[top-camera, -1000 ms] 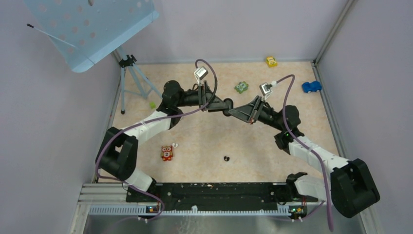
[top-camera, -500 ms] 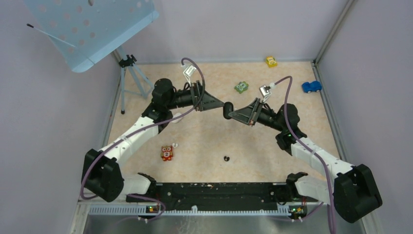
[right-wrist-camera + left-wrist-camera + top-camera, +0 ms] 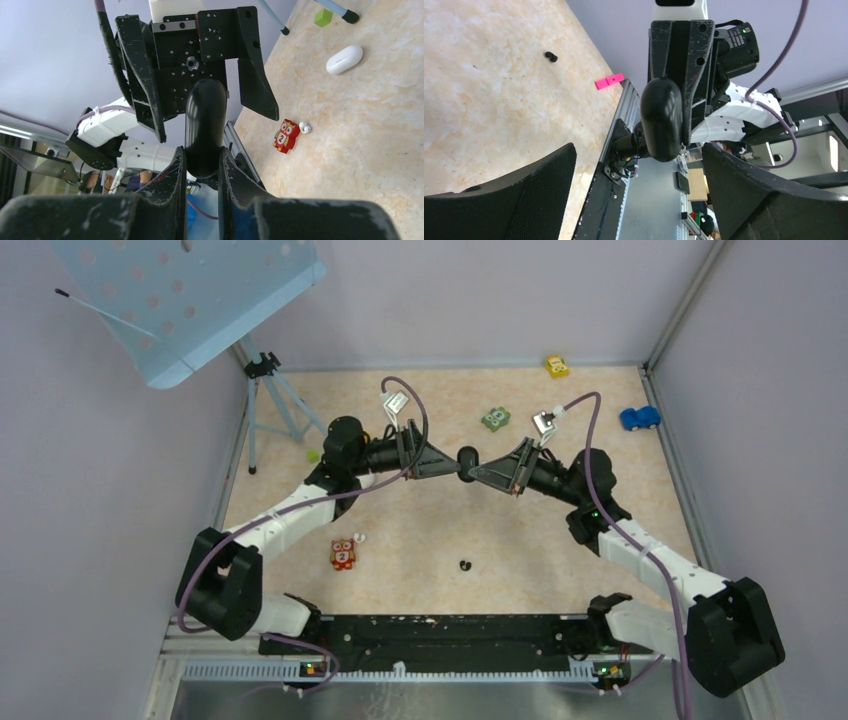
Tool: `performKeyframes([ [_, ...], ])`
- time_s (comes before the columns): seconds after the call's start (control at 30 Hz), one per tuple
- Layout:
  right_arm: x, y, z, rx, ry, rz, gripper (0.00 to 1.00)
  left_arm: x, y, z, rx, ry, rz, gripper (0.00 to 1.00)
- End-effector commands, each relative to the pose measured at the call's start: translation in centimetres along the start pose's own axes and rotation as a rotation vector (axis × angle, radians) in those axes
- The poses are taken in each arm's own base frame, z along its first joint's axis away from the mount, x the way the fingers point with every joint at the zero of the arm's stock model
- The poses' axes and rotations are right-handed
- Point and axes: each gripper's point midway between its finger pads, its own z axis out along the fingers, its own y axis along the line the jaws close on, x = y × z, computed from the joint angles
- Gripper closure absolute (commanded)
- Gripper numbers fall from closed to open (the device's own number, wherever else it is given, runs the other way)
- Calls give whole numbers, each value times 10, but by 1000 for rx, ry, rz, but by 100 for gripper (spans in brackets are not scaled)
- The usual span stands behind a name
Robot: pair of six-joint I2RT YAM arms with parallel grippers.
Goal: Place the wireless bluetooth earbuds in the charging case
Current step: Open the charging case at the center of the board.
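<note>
My right gripper (image 3: pixel 202 152) is shut on a black charging case (image 3: pixel 205 120), held in the air above the middle of the table (image 3: pixel 466 462). Facing it, my left gripper (image 3: pixel 639 150) stands wide open, and the black case (image 3: pixel 661 120) hangs just beyond its fingertips, untouched. Two black earbuds lie on the table in front of the arms and also show in the left wrist view (image 3: pixel 551 56). Two white earbuds (image 3: pixel 304 127) lie beside a red owl toy (image 3: pixel 286 135). In the top view the white earbuds (image 3: pixel 359 537) are a small speck.
A white case (image 3: pixel 344 59) lies on the table near a green cube (image 3: pixel 323 17) and tripod legs (image 3: pixel 270 390). A green toy (image 3: pixel 495 419), a yellow car (image 3: pixel 557 366) and a blue car (image 3: pixel 639 418) sit at the back. The red owl (image 3: pixel 342 554) stands front left.
My left gripper has opened wide, drawn back a little from the black case, then come close to it again. The right gripper kept the case almost still.
</note>
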Motion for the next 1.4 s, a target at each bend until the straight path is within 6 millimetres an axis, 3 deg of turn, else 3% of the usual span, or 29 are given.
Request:
performKeyframes([
  [0.0,-7,26,1,-82,-8,-64,100,-9,-29,1,127,-1,71,2],
  [0.27,-7,27,2,-88,-2,-62,100,-6,-34,2,223,-18,-17,32],
  [0.37,-5,26,1,-86,5,-59,100,-3,-36,4,234,-8,-29,39],
  [1.07,-2,25,0,-89,17,-52,100,1,-40,8,263,11,-37,54],
  [1.37,-1,24,0,-86,19,-49,100,2,-42,11,274,14,-41,68],
])
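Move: The black charging case, held up in the right fingers, is about 3 cm to the left hand's right, 1 cm ahead and 2 cm higher. Far below, on the table some 27 cm down, lie the two black earbuds, about 12 cm back and 4 cm right of the left hand, and the green owl block, roughly 25 cm ahead and 11 cm right. From the right hand, the case lies 1 cm left and 1 cm ahead, level with the fingers. The left fingers close in from above and below around the free side of the charging case, going from wide open to about a third open. The left hand rises about 2 cm and shifts roughly 1 cm each back and right, its fingertips tilting up some 10 degrees and swinging slightly clockwise. The right hand keeps its pinch on the case and stays almost still. ##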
